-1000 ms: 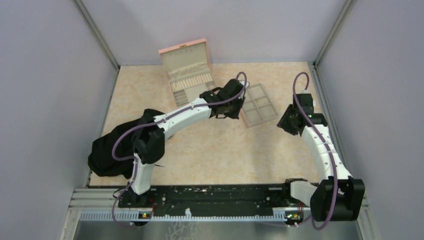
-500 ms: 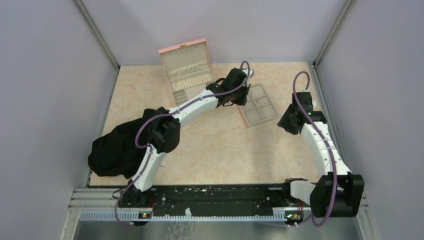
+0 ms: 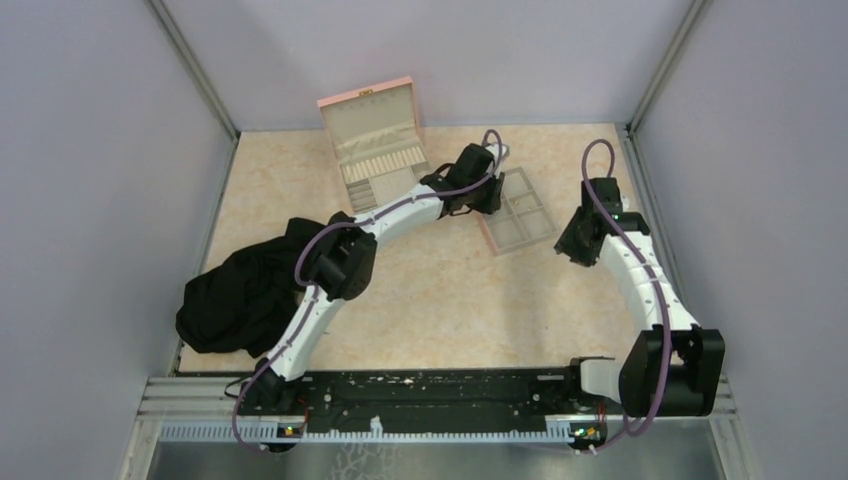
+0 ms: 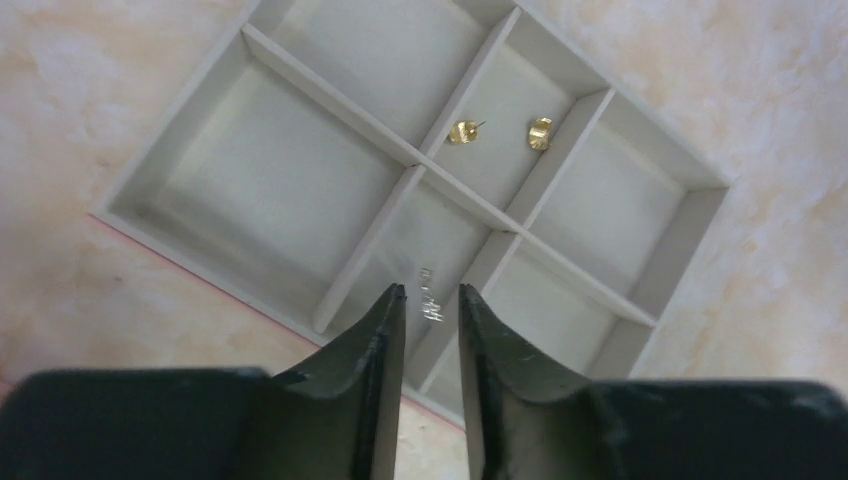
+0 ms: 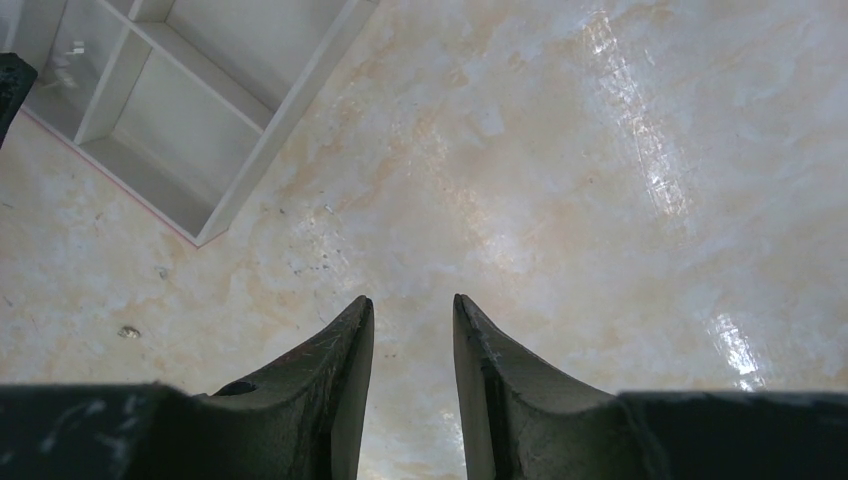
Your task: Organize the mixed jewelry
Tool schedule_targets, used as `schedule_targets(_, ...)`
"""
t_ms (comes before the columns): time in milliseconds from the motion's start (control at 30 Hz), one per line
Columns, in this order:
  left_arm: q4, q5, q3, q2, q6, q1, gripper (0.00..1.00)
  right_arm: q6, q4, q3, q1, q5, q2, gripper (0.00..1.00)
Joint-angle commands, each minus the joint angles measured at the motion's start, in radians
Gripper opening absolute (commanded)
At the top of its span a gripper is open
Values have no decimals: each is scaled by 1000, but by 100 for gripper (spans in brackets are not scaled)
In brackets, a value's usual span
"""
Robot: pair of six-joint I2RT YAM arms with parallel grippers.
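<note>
The flat pink-rimmed six-compartment tray [image 3: 522, 212] lies at the back right. My left gripper [image 3: 487, 197] hovers over its near-left part. In the left wrist view the left gripper [image 4: 432, 290] has its jaws a narrow gap apart with nothing between them. A tiny silvery piece [image 4: 430, 303] lies in a tray compartment just past the fingertips. Two gold pieces [image 4: 462, 131] lie in a compartment further on. My right gripper [image 3: 572, 246] is open and empty over bare table right of the tray [image 5: 300, 100]. A small pale speck [image 5: 128, 332] lies on the table.
The pink hinged box [image 3: 375, 140] with cream lining stands open at the back, left of the tray. A black cloth [image 3: 235, 300] lies heaped at the left by the left arm. Walls enclose the table on three sides.
My left arm has stretched further back and right, bringing its gripper over the tray. My right gripper has stayed almost in place.
</note>
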Motion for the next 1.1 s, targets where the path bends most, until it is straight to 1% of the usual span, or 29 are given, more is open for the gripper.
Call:
schedule_targets(0,34,17,51,13,9,6,42,-13,8,56,-6,5,9,35)
schedule_targets(33,30,19,51,8,9,6,46,-13,8,57,-6,2,10,35)
schedule_targets(67,25,22,51,1,8,6,47,-16,7,58,-5,2,11,35)
schedule_targets(167,6,21,25,-45,10,-3,47,-20,8,58,-6,0,9,35)
schedule_targets(233,-1,0,-32,-105,18,-12,47,-21,15,48,-6,-3,0,35)
schedule_targets(333,3,-36,-175,-228,20,-31,47,-16,35,18,-6,-18,-13,35)
schedule_targets(400,3,-80,-297,-314,1,-39,47,-13,51,-5,-5,-36,-17,35)
schedule_targets(500,-8,-93,-470,-431,-52,-39,47,-4,77,-39,-5,-69,-19,35)
schedule_targets(600,-39,-134,-597,-504,-110,-43,48,0,100,-69,-5,-92,-19,34)
schedule_targets(667,-88,-163,-644,-521,-146,-42,51,0,108,-85,-6,-118,-18,34)
schedule_targets(767,-157,-191,-669,-521,-205,-44,54,-1,114,-90,-6,-133,-20,34)
schedule_targets(933,-257,-240,-670,-489,-355,-47,55,-18,109,-75,-6,-129,-24,34)
schedule_targets(1067,-284,-238,-675,-456,-481,-54,56,-24,104,-70,-6,-133,-27,34)
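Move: The left gripper hangs just over the pink tray's middle left compartment, with the tray's centre about 2 cm ahead, 5 cm to the right and 5 cm below. Its next piece, a small silver earring on the bare table, lies roughly 11 cm back, 12 cm left and 6 cm down. The open jewelry box is some 10 cm ahead and 23 cm left. From the right gripper that earring is about 5 cm ahead, 23 cm left and 10 cm below. Open the left gripper's fingers well apart over the compartment and leave the silver piece there. Then lift about 5 cm out of the tray while carrying the gripper back and left, roughly 19 cm in all, and come down over the table earring, turning the fingers steeper and counter-clockwise, still open. Let the right gripper ease some 3 cm down and left. ##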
